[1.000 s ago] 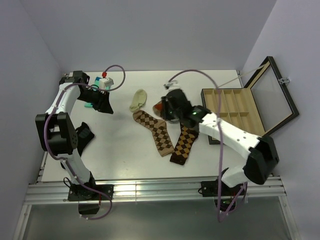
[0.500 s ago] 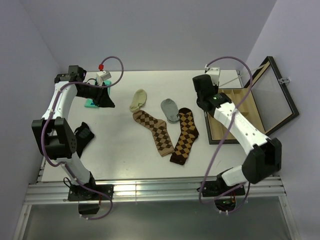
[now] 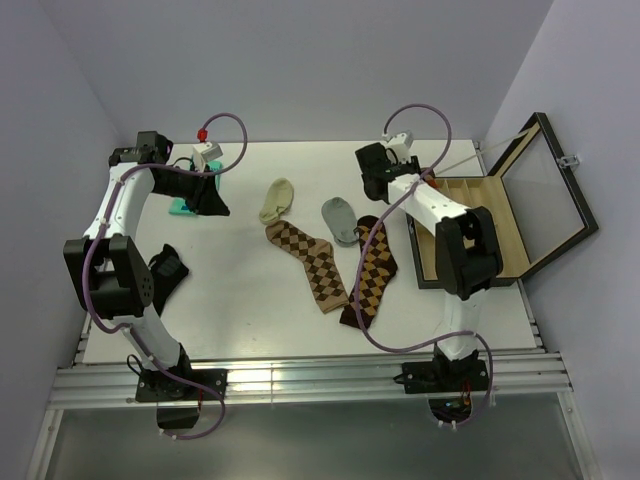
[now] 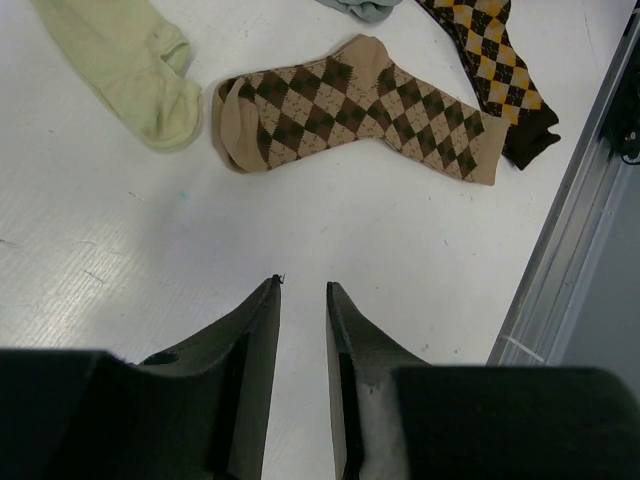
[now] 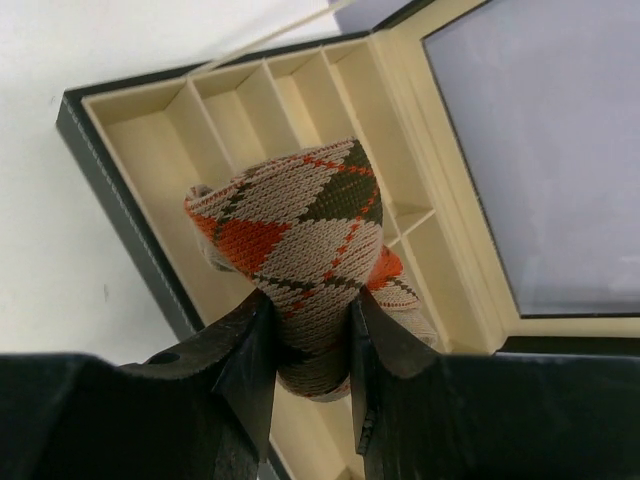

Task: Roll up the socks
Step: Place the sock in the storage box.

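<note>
My right gripper [image 5: 305, 300] is shut on a rolled sock [image 5: 290, 220], tan with red-orange and dark diamonds, and holds it above the compartments of the wooden box [image 5: 150, 170]. Two flat socks lie mid-table: a tan one with dark brown diamonds [image 3: 310, 258] [image 4: 360, 105] and a dark brown one with tan diamonds [image 3: 370, 275] [image 4: 490, 50]. At the far left of the table, well away from them, my left gripper [image 4: 302, 285] [image 3: 205, 195] hovers over bare table. Its jaws stand a narrow gap apart with nothing between.
A pale green sock [image 3: 276, 200] [image 4: 130, 60] and a grey sock [image 3: 342, 218] lie behind the argyle ones. The box [image 3: 480, 215] stands at the right, its glass lid [image 3: 545, 190] propped open. A black sock [image 3: 165, 268] lies at the left edge, a teal object [image 3: 180, 208] under the left arm.
The right arm has moved away from the flat socks with the rolled sock and swung to the back of the table, beside the box. The left arm rose slightly.
</note>
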Tool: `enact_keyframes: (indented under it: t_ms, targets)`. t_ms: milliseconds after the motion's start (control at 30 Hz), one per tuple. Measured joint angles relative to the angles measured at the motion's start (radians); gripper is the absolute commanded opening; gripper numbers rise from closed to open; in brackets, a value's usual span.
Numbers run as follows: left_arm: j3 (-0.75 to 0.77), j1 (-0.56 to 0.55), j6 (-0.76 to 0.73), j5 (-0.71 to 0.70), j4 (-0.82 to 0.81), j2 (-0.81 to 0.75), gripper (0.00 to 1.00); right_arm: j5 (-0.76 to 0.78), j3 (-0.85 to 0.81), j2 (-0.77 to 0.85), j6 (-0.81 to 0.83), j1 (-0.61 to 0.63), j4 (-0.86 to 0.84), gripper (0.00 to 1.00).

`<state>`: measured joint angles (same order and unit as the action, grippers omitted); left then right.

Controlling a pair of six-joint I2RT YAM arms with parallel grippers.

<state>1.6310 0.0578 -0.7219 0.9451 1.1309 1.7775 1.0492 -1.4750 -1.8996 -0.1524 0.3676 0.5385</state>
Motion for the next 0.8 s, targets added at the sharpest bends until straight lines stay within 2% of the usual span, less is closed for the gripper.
enact_keyframes:
  t_ms: [300, 567, 800]
  targets:
    - [0.000, 0.000, -0.009, 0.000, 0.003, 0.000, 0.30, 0.057, -0.036, -0.102, 0.094, -0.006, -0.042, 0.00]
    - [0.000, 0.000, -0.022, 0.000, 0.011, 0.001, 0.31, 0.034, -0.036, -0.122, 0.181, -0.023, -0.118, 0.00]
    - [0.000, 0.000, -0.021, 0.000, 0.011, 0.003, 0.30, -0.012, -0.045, -0.208, 0.203, -0.028, -0.126, 0.00]
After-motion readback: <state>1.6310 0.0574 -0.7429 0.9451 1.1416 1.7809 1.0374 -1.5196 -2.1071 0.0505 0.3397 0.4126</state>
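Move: The right hand holds the rolled argyle sock above the far left corner of the open storage box. The box's far-left compartment lies about 13 cm below it, some 4 cm back and 1 cm right; the whole box centres roughly 10 cm back and 11 cm right. The grey sock lies about 18 cm left and 7 cm back. From the left hand, that compartment is about 43 cm right, 3 cm ahead and 17 cm below. Downward, with a smaller push forward, the right hand lowers the rolled sock about 6 cm towards the box's far left end, easing off midway and then sinking faster. Over the same stretch it works some 3 cm forward and rolls roughly 15 degrees about its own fingers, counter-clockwise looking along them, its grip on the sock unchanged. ##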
